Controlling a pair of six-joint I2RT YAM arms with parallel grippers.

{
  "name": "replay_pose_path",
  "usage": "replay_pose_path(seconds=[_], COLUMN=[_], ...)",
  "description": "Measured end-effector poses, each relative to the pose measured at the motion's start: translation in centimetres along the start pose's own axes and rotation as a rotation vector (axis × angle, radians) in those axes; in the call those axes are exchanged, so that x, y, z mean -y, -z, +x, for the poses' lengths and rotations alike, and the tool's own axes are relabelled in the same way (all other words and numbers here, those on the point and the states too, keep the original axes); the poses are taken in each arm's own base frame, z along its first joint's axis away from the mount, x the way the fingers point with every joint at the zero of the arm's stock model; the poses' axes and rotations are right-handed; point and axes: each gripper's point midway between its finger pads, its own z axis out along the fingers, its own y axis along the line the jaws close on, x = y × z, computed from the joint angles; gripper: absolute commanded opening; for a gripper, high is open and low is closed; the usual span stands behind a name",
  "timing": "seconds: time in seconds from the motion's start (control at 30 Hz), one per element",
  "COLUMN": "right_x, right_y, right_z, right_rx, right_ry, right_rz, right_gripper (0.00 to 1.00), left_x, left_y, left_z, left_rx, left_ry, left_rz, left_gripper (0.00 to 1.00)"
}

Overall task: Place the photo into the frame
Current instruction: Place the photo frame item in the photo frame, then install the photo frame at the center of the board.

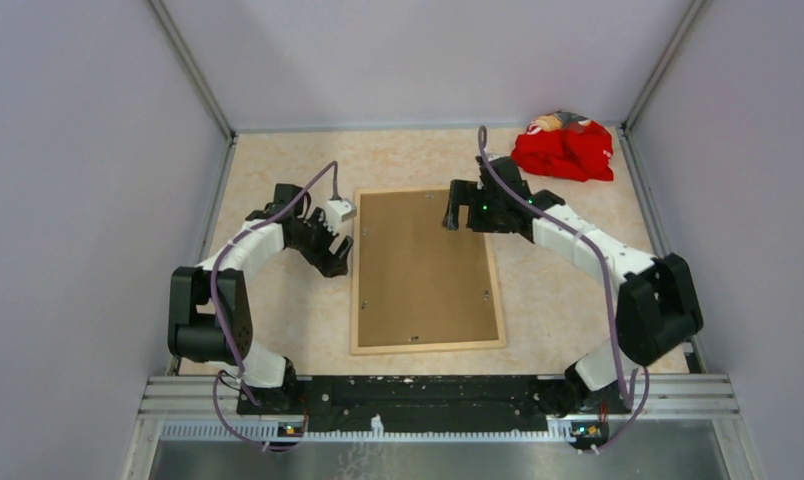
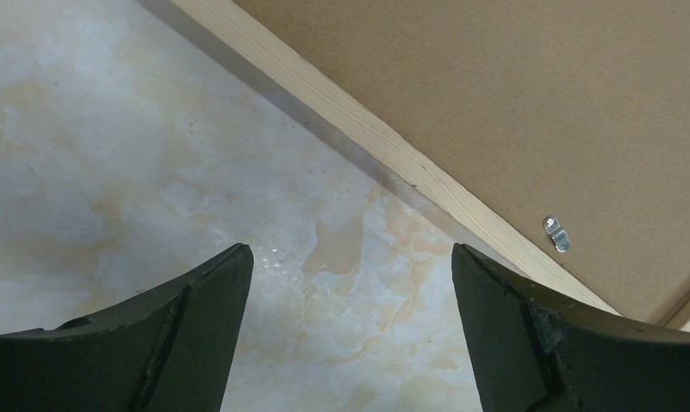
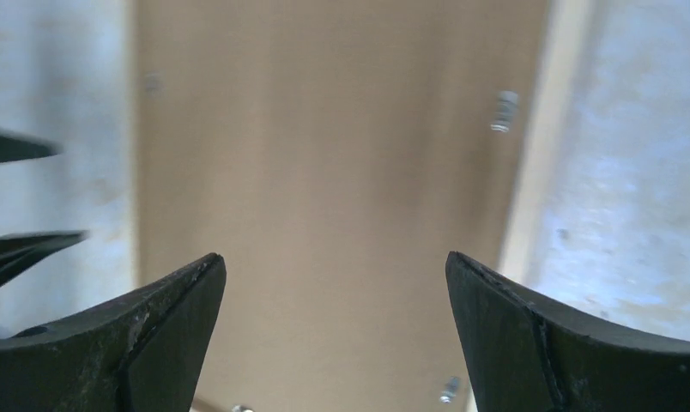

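The frame (image 1: 428,346) lies flat mid-table, a thin light-wood rim (image 2: 393,154) around a plain brown backing board (image 1: 423,265) with small metal clips (image 2: 557,233). The photo is hidden. My left gripper (image 1: 336,258) hangs just off the frame's left edge, low over the marbled tabletop. It is open (image 2: 350,257) with only table between its fingers. My right gripper (image 1: 461,216) hovers over the frame's far right corner. It is open (image 3: 335,262) above the backing board (image 3: 341,172), holding nothing, and the frame's rim (image 3: 530,189) runs to its right.
A crumpled red cloth (image 1: 565,148) lies at the far right corner of the table. Grey walls close in the back and both sides. Dark fingers of the other arm (image 3: 15,249) show at the left edge of the right wrist view.
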Motion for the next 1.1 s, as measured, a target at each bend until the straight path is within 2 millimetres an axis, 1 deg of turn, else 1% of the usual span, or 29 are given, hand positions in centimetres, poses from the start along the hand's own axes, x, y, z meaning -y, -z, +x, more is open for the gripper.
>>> replay_pose_path(seconds=[0.03, 0.1, 0.17, 0.2, 0.27, 0.37, 0.4, 0.47, 0.57, 0.63, 0.7, 0.8, 0.9, 1.1], right_x=[-1.3, -4.1, -6.3, -7.0, -8.5, -12.0, -13.4, -15.7, -17.9, -19.0, -19.5, -19.8, -19.7, -20.2], right_y=[0.7, 2.8, 5.1, 5.7, 6.0, 5.1, 4.8, 4.2, 3.2, 2.4, 1.4, -0.3, -1.6, -2.5], right_z=[-0.5, -1.2, -0.6, -0.2, 0.8, 4.7, 6.3, 9.2, 13.0, 14.8, 15.9, 17.3, 18.3, 18.9], right_rx=[0.035, 0.127, 0.183, 0.197, 0.21, 0.143, 0.114, 0.071, 0.015, -0.014, -0.032, -0.057, -0.075, -0.083], right_ry=[0.008, 0.006, -0.009, -0.015, -0.015, 0.025, 0.041, 0.073, 0.104, 0.113, 0.104, 0.087, 0.07, 0.048], right_rz=[-0.055, -0.209, -0.347, -0.388, -0.431, -0.486, -0.503, -0.53, -0.553, -0.565, -0.568, -0.554, -0.541, -0.55], right_gripper=[0.99, 0.99, 0.99, 0.95, 0.85, 0.73, 0.7, 0.66, 0.64, 0.63, 0.62, 0.61, 0.61, 0.6], left_x=[0.2, 0.6, 0.9, 1.2, 1.5, 2.0, 2.1, 2.3, 2.5, 2.7, 2.7, 2.8, 3.0, 3.2], left_y=[0.0, 0.0, -0.1, -0.1, -0.4, -0.9, -1.1, -1.4, -1.9, -2.2, -2.5, -2.9, -3.0, -2.9], left_z=[0.0, 0.0, -0.1, -0.1, 0.0, 0.6, 0.7, 0.9, 1.3, 1.6, 1.8, 2.3, 2.2, 1.8], left_rx=[0.001, 0.005, 0.011, 0.013, 0.013, -0.002, -0.005, -0.011, -0.022, -0.031, -0.038, -0.051, -0.047, -0.032], left_ry=[0.003, 0.011, 0.019, 0.025, 0.038, 0.065, 0.072, 0.084, 0.102, 0.114, 0.123, 0.135, 0.144, 0.151], left_rz=[0.01, 0.029, 0.046, 0.058, 0.082, 0.117, 0.126, 0.141, 0.163, 0.176, 0.185, 0.197, 0.211, 0.225], left_gripper=[0.91, 0.89, 0.86, 0.84, 0.81, 0.73, 0.7, 0.65, 0.56, 0.51, 0.5, 0.48, 0.46, 0.46])
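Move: The near-left metal tab on the backing board lies roughly 17 cm back and 23 cm to the left of my right hand, about 10 cm below. The near-middle tab is some 8 cm farther back than that one and 11 cm to its right. From my left hand, the middle of the frame's left rail is about 5 cm right, 2 cm back and 4 cm down; the near-left tab is roughly 9 cm back and 6 cm right. I lift my right hand some 6 cm, then sweep it about 20 cm left and 16 cm back across the board, sinking as it goes, to hover low by the near-left tab, its fingers partly closing and swinging to point more leftward. My left hand eases right, back and down about 3 cm each towards the left rail, half closing and tilting a little; whether it touches the rail can't be seen. ##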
